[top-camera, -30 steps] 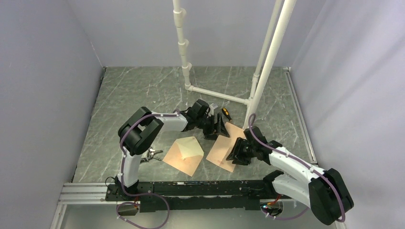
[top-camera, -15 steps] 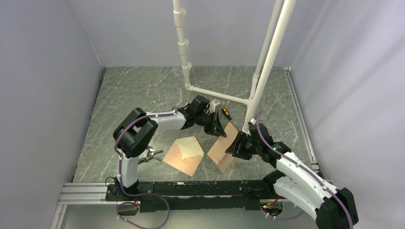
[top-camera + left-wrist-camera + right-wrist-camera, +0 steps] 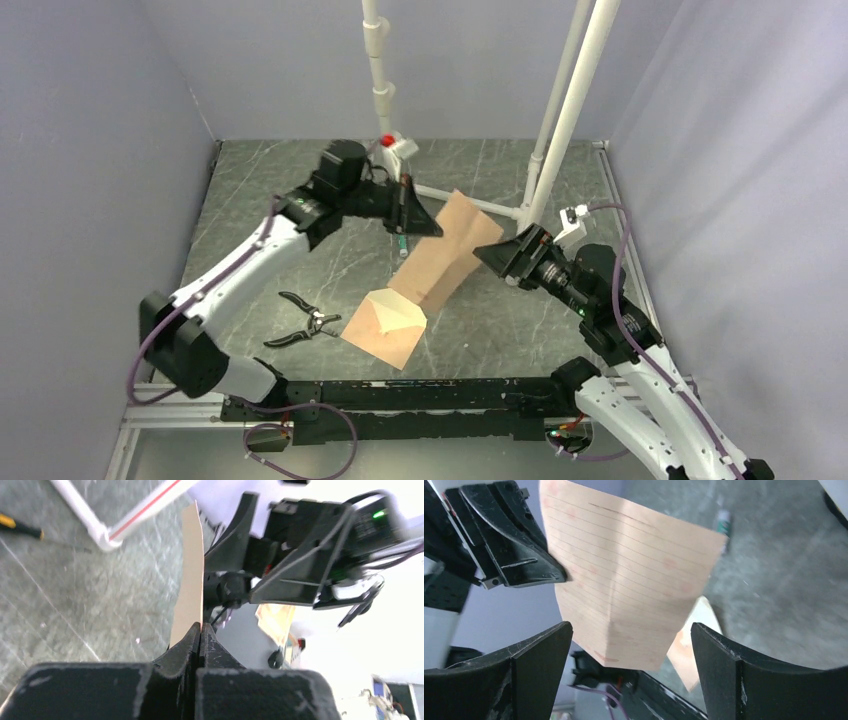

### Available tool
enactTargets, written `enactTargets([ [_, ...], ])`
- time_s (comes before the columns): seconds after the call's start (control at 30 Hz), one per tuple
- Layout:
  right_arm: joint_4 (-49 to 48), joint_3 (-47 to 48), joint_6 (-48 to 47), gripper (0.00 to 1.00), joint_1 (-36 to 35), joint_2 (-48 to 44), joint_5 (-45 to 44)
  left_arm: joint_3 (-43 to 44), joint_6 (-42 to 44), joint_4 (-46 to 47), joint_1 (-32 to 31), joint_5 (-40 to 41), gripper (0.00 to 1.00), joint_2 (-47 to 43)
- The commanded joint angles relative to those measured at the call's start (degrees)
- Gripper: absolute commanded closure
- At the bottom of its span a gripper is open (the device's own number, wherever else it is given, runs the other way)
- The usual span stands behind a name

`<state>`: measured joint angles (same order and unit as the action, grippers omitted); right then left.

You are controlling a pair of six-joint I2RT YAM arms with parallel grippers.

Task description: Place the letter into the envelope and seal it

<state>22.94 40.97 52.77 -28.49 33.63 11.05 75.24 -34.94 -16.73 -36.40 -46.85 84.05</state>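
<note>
The letter (image 3: 443, 255), a lined pinkish-tan sheet, hangs tilted in the air over the table middle, bent along a crease. My left gripper (image 3: 420, 218) is shut on its upper left edge; the left wrist view shows the jaws (image 3: 201, 628) pinched on the sheet's edge (image 3: 192, 580). To the right of the sheet my right gripper (image 3: 498, 258) stands open and holds nothing. In the right wrist view the letter (image 3: 629, 585) hangs beyond the wide jaws (image 3: 631, 635). The envelope (image 3: 385, 322) lies flat near the front edge with its flap open, below the letter.
Pliers (image 3: 300, 326) lie left of the envelope. A marker (image 3: 402, 243) lies under the left gripper. A white pipe frame (image 3: 462, 201) stands at the back, one upright (image 3: 560, 120) close to the right gripper. A screwdriver (image 3: 20, 527) lies near the pipe foot.
My left gripper shut on the letter and lifted it off the table, up and back. My right gripper opened, let the sheet go, and moved up.
</note>
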Motion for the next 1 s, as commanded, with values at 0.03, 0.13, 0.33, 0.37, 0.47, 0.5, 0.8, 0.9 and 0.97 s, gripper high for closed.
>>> enactTargets([
  [0.03,-23.5,1.9,6.3,0.05,0.1,1.8,3.6,6.2,-7.2,1.5,3.9,-1.3,0.98,-6.6],
  [0.13,-30.0,6.4,5.4,0.05,0.0,5.9,6.7,8.6,-15.3,6.3,4.7,-0.9,0.98,-7.7],
  [0.33,-36.2,15.0,4.3,0.11,0.1,13.2,14.6,12.0,-27.0,18.0,5.0,-3.5,0.98,-8.6],
  [0.37,-37.3,16.1,4.5,0.15,0.0,14.0,16.0,12.7,-27.6,18.4,5.1,-3.7,0.97,-8.6],
  [0.47,-41.2,17.4,7.0,0.26,0.0,14.9,18.6,14.7,-26.7,16.9,5.2,-3.4,0.98,-8.8],
  [0.5,-43.1,17.0,8.2,0.30,0.0,14.4,18.9,15.1,-26.1,15.2,5.4,-3.2,0.98,-9.0],
  [0.8,-48.3,15.9,10.7,0.83,0.0,12.0,16.3,16.2,-25.8,14.7,6.4,-5.4,0.98,-9.9],
  [0.9,-45.1,18.5,8.1,1.00,0.1,12.8,15.8,16.5,-25.0,14.7,6.4,-6.0,0.75,-10.6],
  [0.97,-42.9,20.3,5.9,1.00,0.0,13.3,15.5,16.1,-24.5,14.4,6.4,-5.7,0.38,-11.3],
])
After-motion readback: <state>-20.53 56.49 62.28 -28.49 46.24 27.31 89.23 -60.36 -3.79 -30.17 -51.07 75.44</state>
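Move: The letter is already off the table, pinched by its left edge in the left gripper, its middle some 3 cm back, 2 cm right and 4 cm below that hand. From the open right gripper, the letter's middle lies about 8 cm left, level fore and aft, 1 cm lower. On the table some 25 cm below the right hand, the envelope is 5 cm back and 21 cm left, the glue stick 11 cm ahead and 17 cm left, and the screwdriver 12 cm ahead and 3 cm left. Lift the letter with the left gripper about 20 cm, easing it a little left and swinging the fingertips up to near level, then open those fingers at the very end. Bring the right gripper up alongside some 24 cm and leftward, first slightly forward then back, tilting its fingers up and turning counter-clockwise, and close it from wide open to pinch the letter's right edge. ##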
